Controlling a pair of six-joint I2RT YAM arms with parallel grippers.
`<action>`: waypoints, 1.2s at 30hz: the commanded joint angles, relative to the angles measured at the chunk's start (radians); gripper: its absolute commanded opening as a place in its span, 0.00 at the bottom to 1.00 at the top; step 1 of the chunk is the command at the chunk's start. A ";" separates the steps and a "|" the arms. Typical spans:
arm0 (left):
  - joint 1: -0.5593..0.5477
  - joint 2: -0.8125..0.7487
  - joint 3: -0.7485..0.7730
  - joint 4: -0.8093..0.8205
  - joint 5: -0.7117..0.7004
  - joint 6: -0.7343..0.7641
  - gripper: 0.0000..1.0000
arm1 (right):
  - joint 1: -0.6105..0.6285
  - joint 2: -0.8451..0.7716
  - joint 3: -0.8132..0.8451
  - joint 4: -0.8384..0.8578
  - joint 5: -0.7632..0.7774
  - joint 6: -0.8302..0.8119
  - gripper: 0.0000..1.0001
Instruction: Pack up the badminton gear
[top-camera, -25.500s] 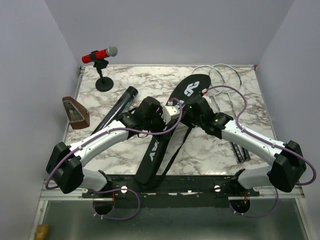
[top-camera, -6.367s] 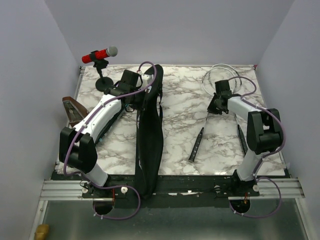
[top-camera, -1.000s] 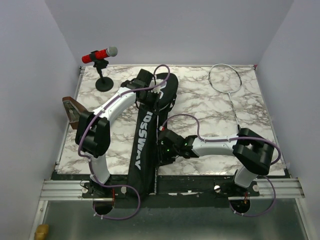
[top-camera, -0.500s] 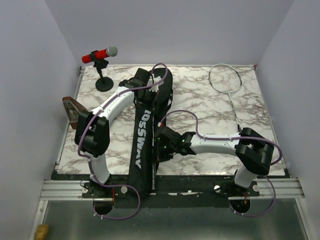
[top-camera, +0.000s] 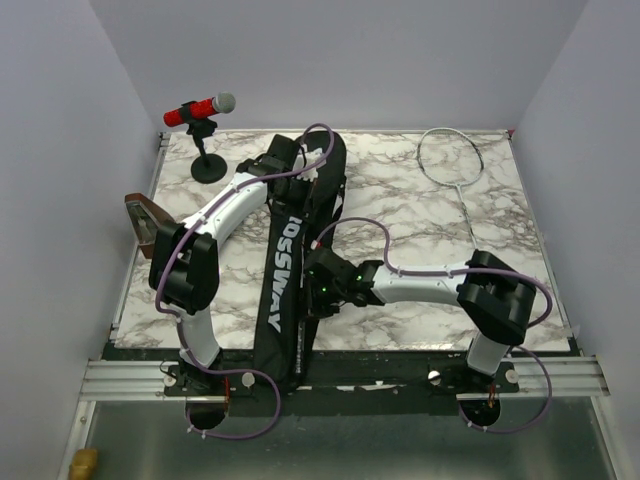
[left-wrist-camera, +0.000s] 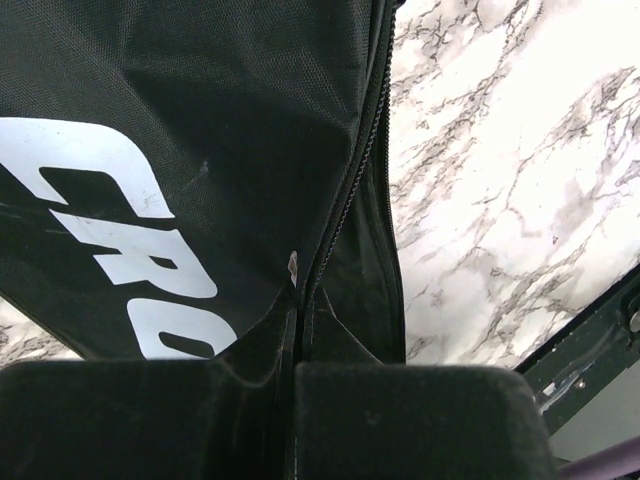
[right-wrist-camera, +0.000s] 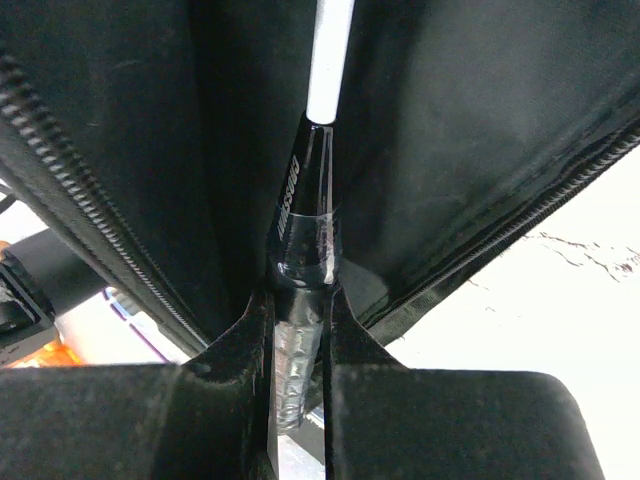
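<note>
The black bag lettered "CROSSWAY" (top-camera: 284, 270) lies down the table's middle, from the far edge to past the near edge. My left gripper (top-camera: 292, 180) is shut on the bag's edge beside the zipper (left-wrist-camera: 345, 200), near the bag's wide head; the wrist view shows the bag (left-wrist-camera: 200, 110) and the gripper (left-wrist-camera: 297, 335). My right gripper (top-camera: 321, 288) is at the bag's right edge, shut on a racket's dark handle (right-wrist-camera: 303, 235). The racket's white shaft (right-wrist-camera: 328, 50) runs into the open bag (right-wrist-camera: 480, 110), ahead of the gripper (right-wrist-camera: 300, 320). A second racket (top-camera: 451, 160) lies at the far right. Tube and shuttlecocks are out of view.
A red microphone on a black stand (top-camera: 201, 112) stands at the far left corner. A brown wedge (top-camera: 148, 222) sits at the left edge. The marble table (top-camera: 420, 215) is walled on three sides, with a metal rail along its near edge.
My right gripper has moved a little up and left along the bag's edge, with the racket handle in it. The bag's head has folded narrower under my left gripper.
</note>
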 joint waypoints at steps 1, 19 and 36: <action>-0.011 -0.016 0.013 -0.068 0.047 -0.017 0.00 | -0.025 0.020 0.068 0.141 0.091 -0.023 0.00; -0.007 -0.022 0.014 -0.068 0.053 -0.017 0.00 | -0.133 -0.155 0.009 0.074 0.072 -0.098 0.56; 0.002 -0.023 0.016 -0.072 0.071 -0.027 0.00 | -0.930 -0.091 0.239 -0.377 0.549 -0.253 0.79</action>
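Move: The second racket lies past the right hand: its middle is about 43 cm to the right, some 28 cm ahead and 4 cm lower. The first racket, still held by its handle end, lies in the open bag, its middle 12 cm straight ahead; the bag's middle is about 18 cm ahead and 3 cm left. From the left hand, pinching the bag's edge, the second racket is some 46 cm right, 4 cm ahead, 9 cm below. Right fingers open off the bagged racket and sweep some 35 cm right, 25 forward, towards the second racket. ##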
